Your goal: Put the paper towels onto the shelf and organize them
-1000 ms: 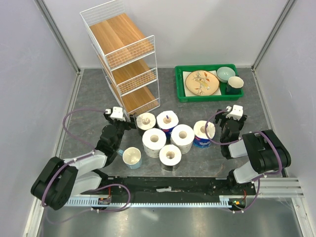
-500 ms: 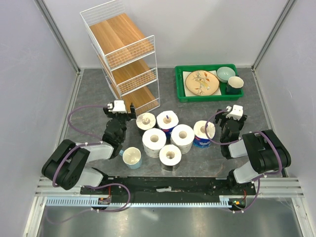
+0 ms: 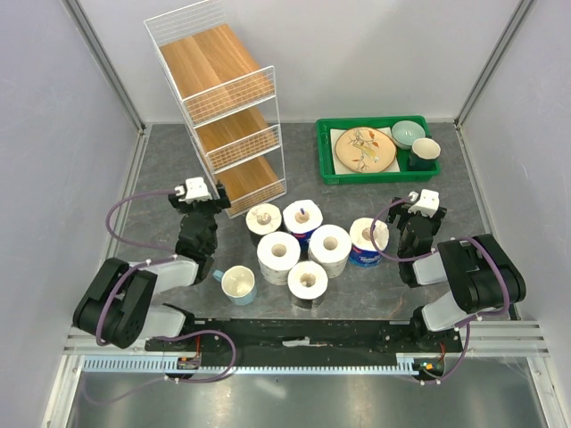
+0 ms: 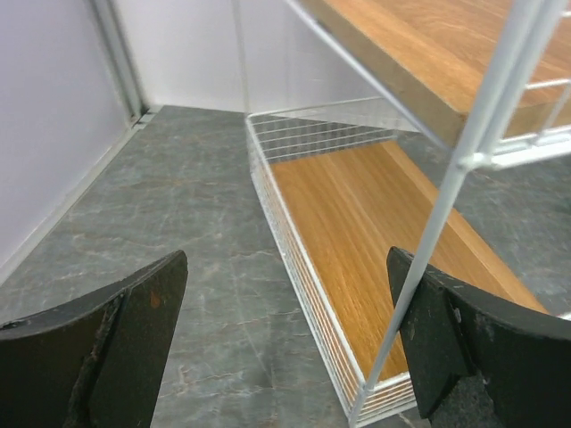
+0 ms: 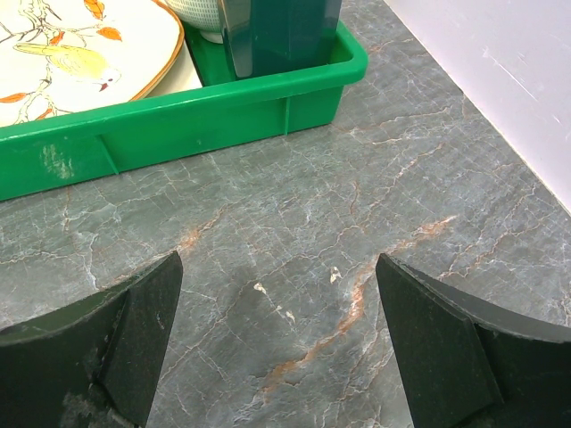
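The paper towels stand on end in a tight cluster at the table's middle: two large white rolls (image 3: 278, 257) (image 3: 329, 250), a third white roll (image 3: 308, 282) nearest the arms, a blue-wrapped roll (image 3: 368, 241) and two smaller rolls (image 3: 264, 218) (image 3: 302, 217). The shelf (image 3: 219, 107), white wire with wooden boards, stands at the back left. My left gripper (image 3: 203, 205) is open at the shelf's near left corner. Its wrist view shows the bottom board (image 4: 375, 232) and a white corner post between the fingers (image 4: 116, 330). My right gripper (image 3: 415, 210) is open over bare table, right of the rolls, with nothing between its fingers (image 5: 98, 339).
A pale cup with a blue handle (image 3: 238, 285) sits just left of the rolls, close to the left arm. A green tray (image 3: 323, 152) holding a plate, a bowl and a dark cup stands at the back right; its front wall (image 5: 178, 120) faces the right gripper.
The left gripper has swung left, away from the rolls, to the shelf's near left corner. The cup's handle now shows. The right arm has not moved.
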{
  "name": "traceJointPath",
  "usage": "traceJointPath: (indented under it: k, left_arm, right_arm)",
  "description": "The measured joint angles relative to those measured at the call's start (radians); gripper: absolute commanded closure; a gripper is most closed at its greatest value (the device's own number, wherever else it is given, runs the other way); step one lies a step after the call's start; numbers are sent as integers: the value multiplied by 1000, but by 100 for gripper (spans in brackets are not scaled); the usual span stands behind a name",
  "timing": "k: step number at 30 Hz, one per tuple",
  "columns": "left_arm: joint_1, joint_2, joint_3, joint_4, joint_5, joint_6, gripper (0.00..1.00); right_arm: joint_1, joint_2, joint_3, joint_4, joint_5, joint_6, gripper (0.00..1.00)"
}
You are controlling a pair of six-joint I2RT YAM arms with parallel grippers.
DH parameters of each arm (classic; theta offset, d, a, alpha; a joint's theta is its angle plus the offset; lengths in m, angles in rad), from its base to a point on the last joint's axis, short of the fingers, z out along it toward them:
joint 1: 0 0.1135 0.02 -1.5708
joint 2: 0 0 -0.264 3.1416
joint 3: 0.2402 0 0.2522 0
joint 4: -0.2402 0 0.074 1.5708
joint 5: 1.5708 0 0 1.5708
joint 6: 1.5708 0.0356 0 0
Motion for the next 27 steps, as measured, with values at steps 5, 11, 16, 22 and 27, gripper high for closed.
traceJointPath:
  k: [5, 11, 16, 22, 27]
  left_arm:
    - [119, -73, -42, -55, 6, -101, 0]
    - [151, -130, -61, -114, -27, -167, 0]
    - [198, -220, -85, -214, -23, -286, 0]
    - [291, -300, -89, -355, -27, -463, 0]
    - [349, -325, -80, -436, -15, -604, 0]
  right_arm:
    - [0, 0, 0, 0, 0, 0, 2]
    - [0, 0, 0, 0, 0, 0, 2]
    - [0, 0, 0, 0, 0, 0, 2]
    - [0, 0, 0, 0, 0, 0, 2]
    - [0, 0, 0, 0, 0, 0, 2]
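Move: The left hand, open and pointing forward, already has its right finger on the shelf's front-left upright, at hand height about 4 cm to its right and 1 cm ahead. The dark-sided paper roll stands some 19 cm right, 7 cm back and 12 cm lower; the mug is about 11 cm right, 25 cm back and 14 cm below. From the idle right hand that stretch of upright lies roughly 58 cm left, 2 cm ahead and 8 cm higher. With its right finger still hooked on the shelf's front-left upright, the left hand drags it about 11 cm to the left and some 4 cm back, away from the paper rolls, easing briefly partway. The wrist rolls about 30 degrees, left side dropping, and yaws some 20 degrees counter-clockwise; the fingers stay wide open. ##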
